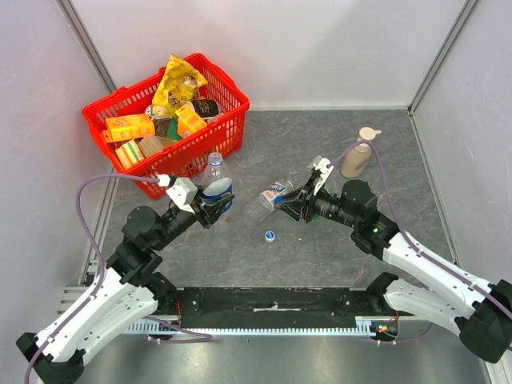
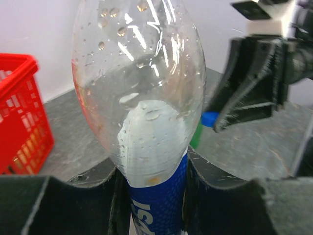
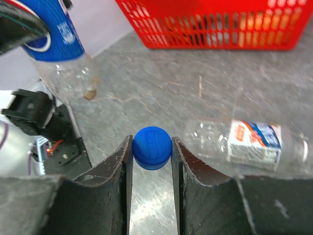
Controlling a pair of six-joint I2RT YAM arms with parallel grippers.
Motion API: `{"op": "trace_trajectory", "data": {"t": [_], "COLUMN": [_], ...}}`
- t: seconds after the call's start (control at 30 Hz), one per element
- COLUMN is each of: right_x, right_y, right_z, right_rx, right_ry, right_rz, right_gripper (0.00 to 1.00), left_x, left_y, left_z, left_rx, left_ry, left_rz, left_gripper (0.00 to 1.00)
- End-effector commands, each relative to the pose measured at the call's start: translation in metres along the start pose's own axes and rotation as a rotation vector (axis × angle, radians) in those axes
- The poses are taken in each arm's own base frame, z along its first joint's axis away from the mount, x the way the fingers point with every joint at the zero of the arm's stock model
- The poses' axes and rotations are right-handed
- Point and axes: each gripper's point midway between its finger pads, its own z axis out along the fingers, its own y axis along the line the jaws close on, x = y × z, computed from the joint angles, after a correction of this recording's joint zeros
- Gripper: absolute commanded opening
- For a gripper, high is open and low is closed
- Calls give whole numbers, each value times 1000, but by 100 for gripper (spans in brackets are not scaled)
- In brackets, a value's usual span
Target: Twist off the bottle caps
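My left gripper (image 1: 214,204) (image 2: 156,196) is shut on the blue-labelled cola bottle (image 1: 216,172) (image 2: 139,98) and holds it upright by the label. That bottle (image 3: 58,44) also shows at the upper left of the right wrist view. A small round blue cap (image 3: 152,147) (image 2: 210,119) is pinched between the fingers of my right gripper (image 3: 152,152) (image 1: 285,205), just right of the cola bottle and above the table. A clear bottle (image 1: 268,196) (image 3: 249,142) lies on its side beneath the right gripper. Another blue cap (image 1: 270,235) lies loose on the table in front of it.
A red basket (image 1: 228,88) (image 3: 210,41) (image 2: 19,117) full of packets stands at the back left. A beige pump-dispenser bottle (image 1: 358,156) stands at the back right. White walls close in the grey table on three sides.
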Motion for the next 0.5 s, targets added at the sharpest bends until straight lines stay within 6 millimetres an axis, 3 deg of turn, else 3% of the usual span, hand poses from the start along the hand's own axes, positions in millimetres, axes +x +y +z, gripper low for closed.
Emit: {"op": "trace_trajectory", "data": {"t": [0.0, 0.2, 0.3, 0.47], "right_x": [26, 61, 90, 140], "right_y": [-29, -33, -42, -48], "right_z": [-9, -13, -16, -25], "right_rx": [148, 153, 199, 246], "right_ry": [74, 141, 205, 305], "right_rz": [-20, 15, 64, 144], "right_gripper": [0, 0, 0, 0], "left_x": [-15, 20, 38, 48], "left_y": [41, 62, 70, 74], "left_z": [4, 16, 22, 14], "left_rx": [-231, -318, -354, -375], "left_ry": [-158, -142, -115, -231], "left_rz": [-18, 7, 12, 42], "left_gripper": [2, 2, 2, 2]}}
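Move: The right hand holds the blue cap roughly 21 cm above the table; the white cap lies below it, about 4 cm left and 2 cm ahead. The green cap is some 10 cm ahead and 4 cm right, the green bottle 11 cm ahead and 10 cm right, the lying bottle 16 cm ahead and 4 cm left. The left hand's Pepsi bottle is headed for clear table about 10 cm ahead and 27 cm below; the lying bottle is 18 cm ahead, 16 cm right. Still pinching the blue cap, the right hand sinks about 11 cm towards the tabletop beside the white cap, edging slightly right, its fingers tipping down some 15 to 20 degrees. The left hand keeps its grip on the opened Pepsi bottle, first carrying it forward, then forward and down towards clear table in front of the basket, about 7 cm out and 8 cm down, turning some 20 degrees counter-clockwise. ##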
